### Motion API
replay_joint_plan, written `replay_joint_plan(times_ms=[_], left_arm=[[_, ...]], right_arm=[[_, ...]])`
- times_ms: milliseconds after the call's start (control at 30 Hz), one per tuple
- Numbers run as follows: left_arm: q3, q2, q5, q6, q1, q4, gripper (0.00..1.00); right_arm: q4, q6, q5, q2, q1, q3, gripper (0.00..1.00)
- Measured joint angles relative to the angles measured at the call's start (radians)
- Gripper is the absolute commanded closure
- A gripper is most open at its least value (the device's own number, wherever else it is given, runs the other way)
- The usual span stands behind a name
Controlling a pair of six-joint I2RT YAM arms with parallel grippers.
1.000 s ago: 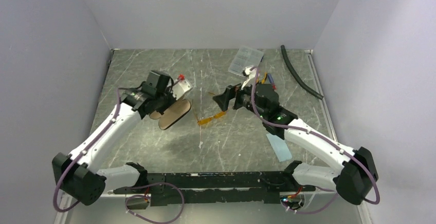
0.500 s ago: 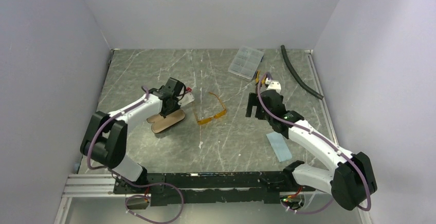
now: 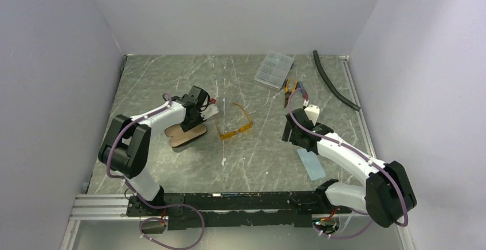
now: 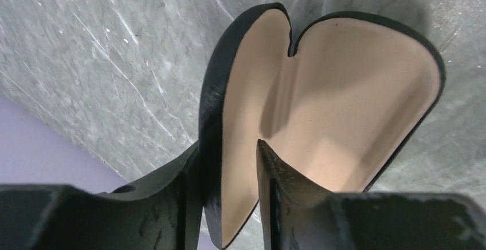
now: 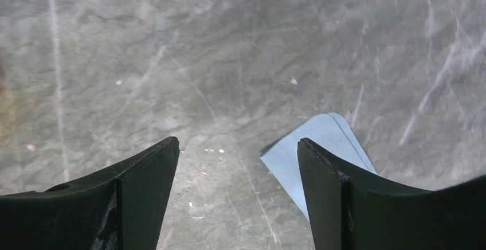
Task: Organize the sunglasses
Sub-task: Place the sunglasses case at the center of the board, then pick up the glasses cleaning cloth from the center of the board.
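The orange sunglasses (image 3: pixel 236 127) lie unfolded on the table's middle, with neither gripper touching them. To their left an open tan-lined black glasses case (image 3: pixel 184 135) rests on the table. My left gripper (image 3: pixel 191 124) points down into it. In the left wrist view the left gripper (image 4: pixel 228 144) straddles one flap of the case (image 4: pixel 344 101). The left finger lies against the flap's black outside, while a small gap separates the flap from the right finger. My right gripper (image 3: pixel 293 135) hangs open over bare table to the right of the sunglasses, nothing between its fingers (image 5: pixel 238 147).
A light blue cloth (image 3: pixel 312 163) lies flat under my right gripper's right finger, also in the right wrist view (image 5: pixel 312 147). At the back right are a clear compartment box (image 3: pixel 274 69), orange-handled pliers (image 3: pixel 290 86) and a black hose (image 3: pixel 335 88).
The left arm brought the case down onto the table and its jaws have widened. The right arm drew back from the sunglasses toward the near right, over the blue cloth.
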Motion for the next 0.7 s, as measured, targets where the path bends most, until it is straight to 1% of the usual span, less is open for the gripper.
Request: replay_joint_plan(times_ms=[100,133,267,333,367,400,467,500,667,700], left_arm=[[0.001,-0.002,0.014,-0.004,0.002,-0.007,0.46],[0.003,-0.003,0.017,-0.005,0.002,-0.014,0.44],[0.01,-0.029,0.026,-0.008,0.002,-0.032,0.29],[0.015,-0.051,0.032,-0.009,0.002,-0.047,0.25],[0.02,-0.064,0.035,-0.011,0.002,-0.057,0.23],[0.025,-0.075,0.041,-0.013,0.002,-0.066,0.22],[0.04,-0.102,0.054,-0.02,0.002,-0.084,0.21],[0.045,-0.115,0.06,-0.023,0.002,-0.09,0.2],[0.076,-0.173,0.089,-0.031,0.002,-0.137,0.2],[0.078,-0.185,0.095,-0.032,0.002,-0.143,0.2]], right_arm=[[-0.027,0.049,0.016,0.006,0.0,-0.023,0.28],[-0.034,0.061,0.019,0.011,0.0,-0.025,0.29],[-0.07,0.125,0.042,0.038,0.0,-0.026,0.32],[-0.082,0.152,0.047,0.048,0.0,-0.029,0.36],[-0.085,0.165,0.047,0.053,0.0,-0.034,0.38],[-0.088,0.172,0.046,0.055,0.0,-0.039,0.42],[-0.09,0.187,0.042,0.06,0.0,-0.056,0.55],[-0.091,0.193,0.039,0.061,0.0,-0.064,0.6],[-0.092,0.215,0.026,0.072,0.0,-0.084,0.64],[-0.091,0.216,0.021,0.074,0.0,-0.087,0.71]])
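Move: The left fingers still straddle the far wall of the open sunglasses case, its middle about 4 cm back, 1 cm right and 2 cm below the hand; the sunglasses lie some 19 cm right of this hand and 1 cm ahead, 4 cm lower. From the right hand, the blue cloth is roughly 8 cm back, 6 cm right and 6 cm below, and the sunglasses about 24 cm left, 7 cm ahead. Left opens, rising 6 cm off the case; right sinks 5 cm and back towards the cloth, fingers narrowing. ##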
